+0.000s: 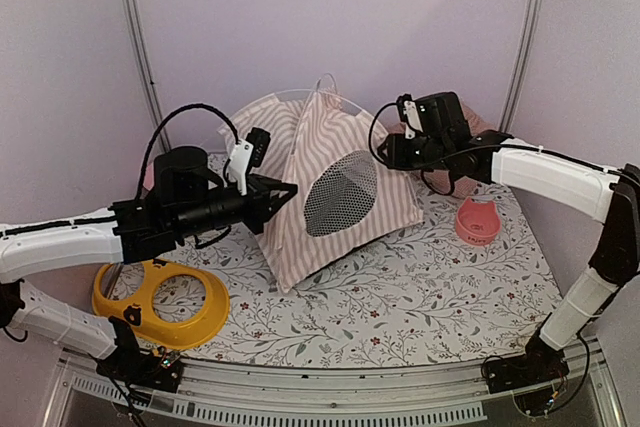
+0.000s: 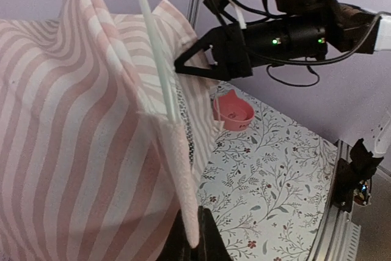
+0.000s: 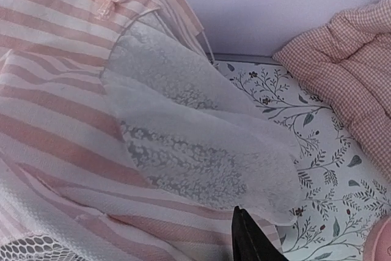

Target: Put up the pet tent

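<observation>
The pet tent (image 1: pixel 330 142), pink-and-white striped, stands partly raised mid-table with its round mesh window (image 1: pixel 340 192) facing the camera. My left gripper (image 1: pixel 293 189) is at its left edge. In the left wrist view that gripper (image 2: pixel 197 229) is shut on a white seam of the tent (image 2: pixel 73 120), beside a thin white pole (image 2: pixel 153 47). My right gripper (image 1: pixel 384 153) meets the tent's upper right edge. In the right wrist view its jaws (image 3: pixel 239 213) are partly open at the striped cloth, just under the sheer curtain (image 3: pixel 201 132).
A yellow bowl holder (image 1: pixel 160 302) lies at the front left under my left arm. A pink bowl (image 1: pixel 478 220) sits to the right of the tent. A pink checked cushion (image 3: pixel 348 77) lies at the back right. The floral mat (image 1: pixel 400 287) covers the table.
</observation>
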Controlling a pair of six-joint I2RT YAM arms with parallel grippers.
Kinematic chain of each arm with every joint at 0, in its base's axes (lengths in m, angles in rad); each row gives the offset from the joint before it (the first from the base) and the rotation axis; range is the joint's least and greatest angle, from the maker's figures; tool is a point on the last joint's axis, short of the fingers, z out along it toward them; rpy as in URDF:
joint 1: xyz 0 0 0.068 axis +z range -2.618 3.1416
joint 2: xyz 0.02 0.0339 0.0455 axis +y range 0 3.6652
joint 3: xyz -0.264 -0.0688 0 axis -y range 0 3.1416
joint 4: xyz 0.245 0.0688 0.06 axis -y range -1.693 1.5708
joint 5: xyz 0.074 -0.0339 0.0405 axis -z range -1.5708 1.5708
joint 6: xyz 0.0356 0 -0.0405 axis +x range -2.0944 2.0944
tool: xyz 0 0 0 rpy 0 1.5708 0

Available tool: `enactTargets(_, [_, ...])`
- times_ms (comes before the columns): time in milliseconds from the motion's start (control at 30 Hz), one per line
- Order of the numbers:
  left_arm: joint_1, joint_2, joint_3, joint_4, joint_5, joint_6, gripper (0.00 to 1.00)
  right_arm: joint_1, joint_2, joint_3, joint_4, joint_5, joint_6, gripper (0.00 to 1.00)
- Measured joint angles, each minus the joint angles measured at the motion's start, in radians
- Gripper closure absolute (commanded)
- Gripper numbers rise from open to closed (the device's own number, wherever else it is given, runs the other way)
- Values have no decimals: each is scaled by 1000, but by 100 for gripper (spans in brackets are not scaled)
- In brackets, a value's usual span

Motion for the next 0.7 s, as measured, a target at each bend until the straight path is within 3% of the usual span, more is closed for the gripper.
enactTargets(200, [-138,40,12,125,-112,-66,100,-39,194,298,0,-60,-98,37])
enactTargets(367, [-138,325,242,127,-150,-116,64,-127,305,465,-27,-78,-123,18])
enactTargets(500, [-124,467,397,99,-132,-135,51,-179,277,455,-59,-68,-141,15])
enactTargets(700, [-100,452,505,77,-96,-148,43,-168,61,226,-44,-175,-127,15])
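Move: The left hand, shut on a striped seam of the tent, has the tent's middle about 13 cm ahead, 6 cm to its right and 12 cm below; the yellow stand lies some 15 cm back, 27 cm left and 26 cm lower. The right hand, half closed at the panel beside the mesh window, has that middle level with it, 11 cm left and 10 cm below; the cushion is about 20 cm ahead and 21 cm right, the pink bowl 4 cm back and 25 cm right, both roughly 23 cm lower. The left hand, still shut on the striped seam, draws back slightly and swings right, then goes on right and forward, about 12 cm across in all, opening to let go of the cloth before lifting some 6 cm clear. Meanwhile the right hand drives forward about 11 cm and up, spreading its half-closed fingers wide, swings a little right away from the tent, and draws back about 6 cm in open air while its fingertips tip up slightly. ##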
